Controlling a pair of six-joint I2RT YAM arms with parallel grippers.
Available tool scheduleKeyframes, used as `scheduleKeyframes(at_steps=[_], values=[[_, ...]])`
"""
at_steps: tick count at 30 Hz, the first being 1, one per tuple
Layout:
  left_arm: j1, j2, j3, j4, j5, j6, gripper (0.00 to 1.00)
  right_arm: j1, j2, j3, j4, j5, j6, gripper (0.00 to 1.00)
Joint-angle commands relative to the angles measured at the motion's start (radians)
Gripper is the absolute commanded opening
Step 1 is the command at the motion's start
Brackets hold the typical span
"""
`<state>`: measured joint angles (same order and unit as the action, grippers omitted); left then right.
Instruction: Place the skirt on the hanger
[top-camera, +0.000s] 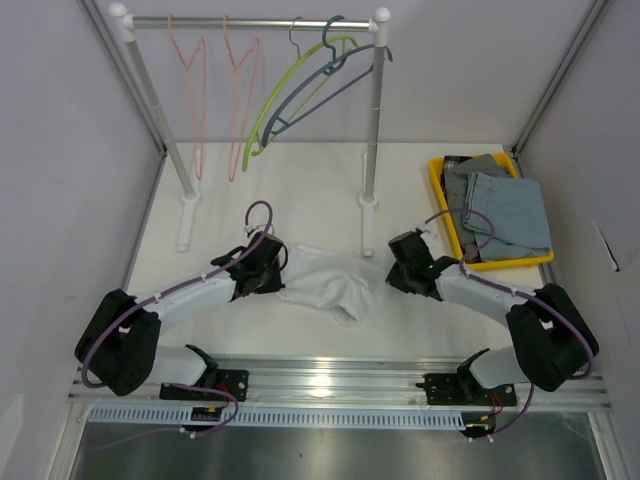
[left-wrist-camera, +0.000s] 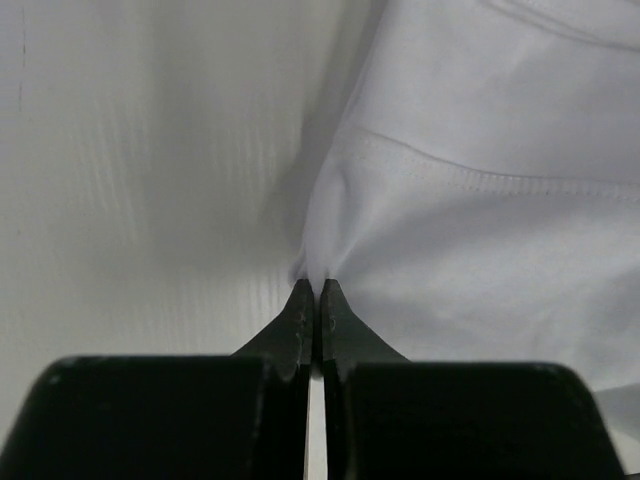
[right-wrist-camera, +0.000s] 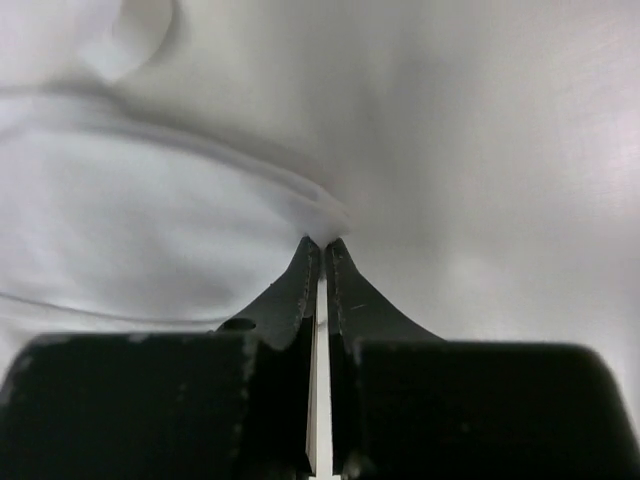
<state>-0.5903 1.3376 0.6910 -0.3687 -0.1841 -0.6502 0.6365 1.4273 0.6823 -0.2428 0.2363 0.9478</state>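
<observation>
A white skirt (top-camera: 330, 283) lies crumpled on the table between the two arms. My left gripper (top-camera: 283, 262) is shut on the skirt's left edge; in the left wrist view its tips (left-wrist-camera: 315, 288) pinch a fold of the white cloth (left-wrist-camera: 480, 240). My right gripper (top-camera: 385, 268) is shut on the skirt's right edge; in the right wrist view its tips (right-wrist-camera: 322, 243) pinch the cloth (right-wrist-camera: 150, 230). Several hangers hang on the rail at the back: two pink wire ones (top-camera: 215, 90), a green one (top-camera: 285, 95) and a blue-grey one (top-camera: 330, 85).
The clothes rack (top-camera: 250, 22) stands at the back on two white feet. A yellow tray (top-camera: 443, 205) with folded grey and blue clothes (top-camera: 505, 215) sits at the right. Grey walls close in both sides.
</observation>
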Motion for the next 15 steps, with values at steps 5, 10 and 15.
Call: scheduleKeyframes(at_steps=[5, 10, 15], values=[[0.014, -0.083, -0.122, 0.048, 0.02, -0.08, 0.0, -0.158, -0.144, 0.256, -0.222, 0.054, -0.344, 0.0], [0.015, -0.123, -0.136, 0.063, 0.055, -0.06, 0.37, -0.077, -0.082, 0.312, -0.243, 0.041, -0.406, 0.0], [0.014, -0.209, -0.05, 0.093, 0.034, -0.011, 0.76, 0.003, -0.019, 0.296, -0.247, 0.069, -0.4, 0.0]])
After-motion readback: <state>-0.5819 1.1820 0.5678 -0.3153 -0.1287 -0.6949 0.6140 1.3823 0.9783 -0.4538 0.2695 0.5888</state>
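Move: The white skirt lies on the table between the hands, both already pinching its outer corners. Its middle is about 11 cm to the left gripper's right and 1 cm ahead, 1 cm below; from the right gripper it is some 13 cm left, level front to back, 1 cm below. From the right gripper, the near end of the right rack foot is about 7 cm ahead and 5 cm left, and the yellow bin roughly 18 cm ahead and 22 cm right. Keep the right gripper shut on its corner and whip it up some 12 cm while going forward and to the right, then ease it back left and a little down, tipping the fingers outward and turning them counter-clockwise. Meanwhile draw the left gripper back about 2 cm and down to the table, open it wide to let go of the left corner, and start to rise. ##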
